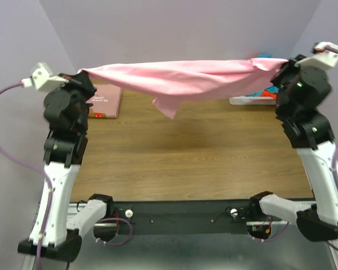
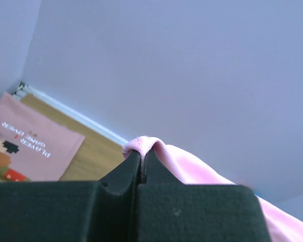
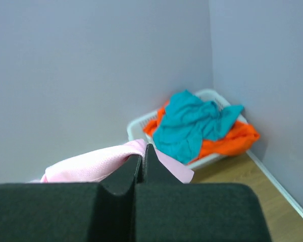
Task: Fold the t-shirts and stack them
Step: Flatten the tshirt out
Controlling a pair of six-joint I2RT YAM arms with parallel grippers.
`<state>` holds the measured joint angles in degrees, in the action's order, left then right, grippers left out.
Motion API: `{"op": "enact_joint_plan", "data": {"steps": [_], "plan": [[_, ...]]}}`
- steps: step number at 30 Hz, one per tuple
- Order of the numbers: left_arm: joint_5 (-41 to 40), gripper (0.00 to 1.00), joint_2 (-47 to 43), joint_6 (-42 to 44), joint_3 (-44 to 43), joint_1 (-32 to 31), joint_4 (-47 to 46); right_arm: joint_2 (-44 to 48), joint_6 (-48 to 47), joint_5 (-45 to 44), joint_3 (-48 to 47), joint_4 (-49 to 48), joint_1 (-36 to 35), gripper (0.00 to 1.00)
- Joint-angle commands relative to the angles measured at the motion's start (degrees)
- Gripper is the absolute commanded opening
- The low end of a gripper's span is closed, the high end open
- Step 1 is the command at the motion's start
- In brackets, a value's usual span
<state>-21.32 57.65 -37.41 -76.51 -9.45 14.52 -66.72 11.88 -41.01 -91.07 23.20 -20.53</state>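
A light-pink t-shirt [image 1: 180,79] hangs stretched in the air above the far part of the table, a loose flap sagging near its middle. My left gripper [image 1: 85,79] is shut on its left end [image 2: 144,143]; my right gripper [image 1: 279,70] is shut on its right end [image 3: 136,148]. A folded dusty-pink t-shirt with a pixel print [image 1: 104,101] [image 2: 25,138] lies flat at the far left of the table. A teal t-shirt [image 3: 192,123] and an orange t-shirt [image 3: 232,138] sit crumpled in a white basket [image 3: 136,128].
The white basket [image 1: 242,100] stands in the far right corner against the walls. Purple walls close in the back and both sides. The wooden table [image 1: 186,157] lies below the hanging shirt.
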Motion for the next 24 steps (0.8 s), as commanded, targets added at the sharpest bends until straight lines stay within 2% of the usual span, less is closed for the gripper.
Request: {"op": "enact_joint_plan", "data": {"steps": [1,7,11,15,18,20,21,22,23,24], "plan": [[-5.2,0.0,-10.9,1.9,-1.2,0.5,0.7,6.6,-4.4,2.9,-3.1,-0.6,0.2,0.01],[-7.2,0.0,-21.0,2.4,-1.5,0.5,0.7,11.8,-5.6,5.6,-5.1,-0.1,0.2,0.01],[-5.5,0.0,-22.1,2.3,0.0,0.5,0.2,11.3,-7.0,4.6,-6.1,-0.1,0.2,0.0],[-5.5,0.0,-19.0,1.4,3.7,0.5,0.3,6.3,-7.2,3.3,-6.0,-0.1,0.2,0.0],[-6.8,0.0,-15.6,-1.3,10.0,0.5,1.6,-0.2,-7.0,-0.1,-4.5,-0.3,0.3,0.0],[-7.6,0.0,-13.5,-4.7,17.2,0.5,2.7,-5.4,-6.3,-1.3,-0.9,-1.6,0.4,0.01],[-7.9,0.03,-13.0,-6.2,20.1,0.7,3.1,-6.9,-5.6,-1.1,1.0,-2.2,0.8,0.01],[-7.7,0.2,-12.3,-7.7,25.3,0.7,3.8,-8.7,-4.7,-0.1,3.1,-2.9,1.2,0.03],[-7.2,0.6,-11.0,-8.2,27.8,0.7,3.9,-12.0,-3.0,1.3,7.3,-4.5,2.7,0.04],[-7.7,0.92,-10.4,-8.8,30.1,0.7,3.4,-14.1,-2.3,3.8,9.0,-5.5,3.6,0.06]]}}
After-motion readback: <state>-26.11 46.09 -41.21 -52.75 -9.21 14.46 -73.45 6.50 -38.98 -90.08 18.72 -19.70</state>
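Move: The pink t-shirt is already stretched aloft between both hands, bound for the bare mid-table, about 43 cm below both: some 30 cm to the left hand's right and 31 cm to the right hand's left, level with both fore and aft. The folded t-shirt lies about 19 cm ahead of the left hand, 14 cm to its left, 43 cm down; the basket sits some 30 cm ahead of the right hand, 8 cm to its right, 38 cm down. Both hands fling the shirt back and up, some 15 cm, then forward and down, the left fingers opening. ##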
